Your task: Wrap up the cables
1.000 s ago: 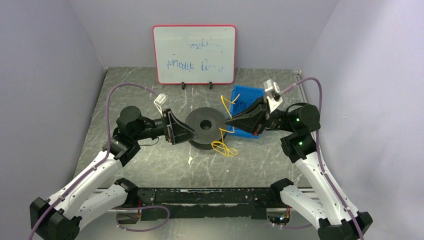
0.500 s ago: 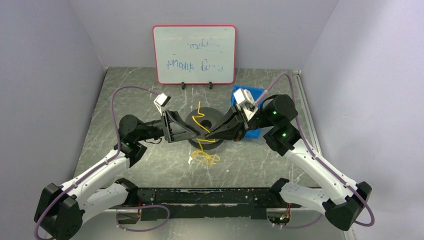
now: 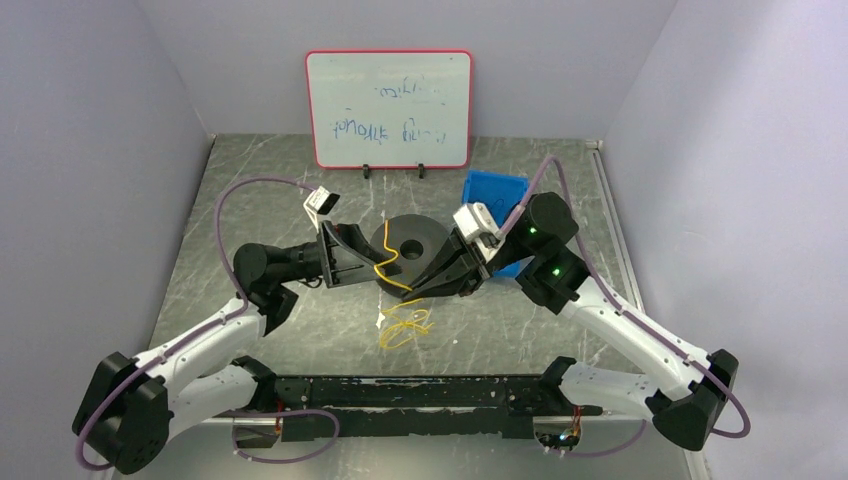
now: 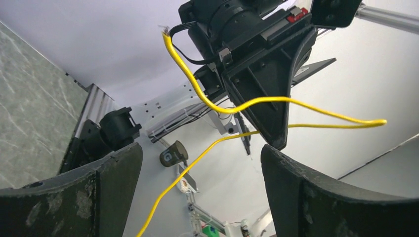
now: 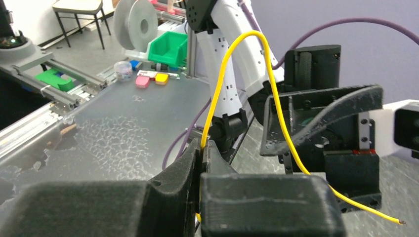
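Observation:
The cable is one thin yellow strand [image 3: 384,262] arching in front of the black spool [image 3: 412,238], its loose end coiled on the table [image 3: 404,327]. My right gripper [image 3: 412,289] is shut on the strand; in the right wrist view the wire [image 5: 218,94] rises from between the closed fingers [image 5: 190,160] and loops over towards the left gripper [image 5: 321,123]. My left gripper [image 3: 378,264] faces the right one with its jaws wide open. In the left wrist view the strand [image 4: 196,159] runs through the gap between the fingers [image 4: 116,180] without touching them.
A blue bin [image 3: 497,189] stands behind the right arm. A whiteboard [image 3: 390,108] leans against the back wall. Purple hoses [image 3: 250,188] arch over both arms. Grey walls close in left and right.
My right gripper has swung left from the blue bin to the spool's front, dragging the cable with it. The coil slid to the near left. The left gripper has barely narrowed.

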Available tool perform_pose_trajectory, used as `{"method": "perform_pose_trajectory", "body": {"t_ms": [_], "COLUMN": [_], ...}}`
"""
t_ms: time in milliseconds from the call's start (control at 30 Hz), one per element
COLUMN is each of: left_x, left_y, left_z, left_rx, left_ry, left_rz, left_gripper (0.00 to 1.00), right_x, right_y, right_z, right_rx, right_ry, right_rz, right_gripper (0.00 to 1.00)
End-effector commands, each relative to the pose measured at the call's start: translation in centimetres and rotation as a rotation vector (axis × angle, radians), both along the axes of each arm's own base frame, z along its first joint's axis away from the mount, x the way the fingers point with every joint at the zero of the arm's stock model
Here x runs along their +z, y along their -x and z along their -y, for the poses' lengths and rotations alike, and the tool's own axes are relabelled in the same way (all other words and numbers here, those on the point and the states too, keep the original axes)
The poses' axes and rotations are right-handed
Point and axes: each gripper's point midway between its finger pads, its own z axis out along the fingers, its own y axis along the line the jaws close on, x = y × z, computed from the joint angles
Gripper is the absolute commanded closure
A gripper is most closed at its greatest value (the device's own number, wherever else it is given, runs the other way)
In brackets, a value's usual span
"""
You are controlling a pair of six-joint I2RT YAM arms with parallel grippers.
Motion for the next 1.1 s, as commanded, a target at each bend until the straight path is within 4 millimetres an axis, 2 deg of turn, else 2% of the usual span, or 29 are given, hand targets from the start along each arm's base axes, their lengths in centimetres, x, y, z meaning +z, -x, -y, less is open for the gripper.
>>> {"method": "perform_pose_trajectory", "body": {"t_ms": [0, 400, 667, 800, 1067], "left_x": [1.9, 2.9, 2.9, 3.1, 3.3], "left_y": [2.1, 2.7, 2.8, 2.8, 3.1], "left_z": [-0.8, -0.8, -0.7, -0.5, -0.4], "left_rx": [-0.071, -0.103, -0.114, -0.125, -0.139], "left_ry": [0.096, 0.132, 0.148, 0.156, 0.161], "left_rz": [0.075, 0.083, 0.089, 0.091, 0.098], "left_gripper": [0.08, 0.15, 0.38, 0.45, 0.47], "right_x": [0.5, -0.9, -1.4, -1.7, -2.7], "right_y": [1.1, 2.9, 3.2, 3.4, 3.7], "right_z": [0.0, 0.1, 0.6, 0.8, 1.0], "right_rx": [0.055, 0.13, 0.125, 0.133, 0.145], "right_ry": [-0.023, -0.009, -0.01, -0.005, 0.024], "right_rz": [0.066, 0.097, 0.107, 0.112, 0.107], "right_gripper": [1.0, 1.0, 1.0, 1.0, 1.0]}}
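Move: The left hand, open and empty, goes for the free stretch of yellow cable arching from the right fingers: its middle is about 3 cm ahead, 2 cm to the right and 4 cm up. From the right hand, that middle is roughly 8 cm ahead, 1 cm left and level in height. The cable bundle hangs about 15 cm straight below the right grip. The black spool's middle lies some 17 cm ahead of the left hand, 2 cm right and 30 cm down. Still pinching the yellow cable in shut fingers, the right hand draws back about 3 cm and sinks about 2 cm, swinging some 5–10 degrees counter-clockwise and tipping up slightly, which brings the free stretch closer to the left fingertips. The left hand barely shifts, easing back under 1 cm and turning about 5 degrees, while its fingers close from nearly wide open to about half. Whether they touch the cable can't be seen. ##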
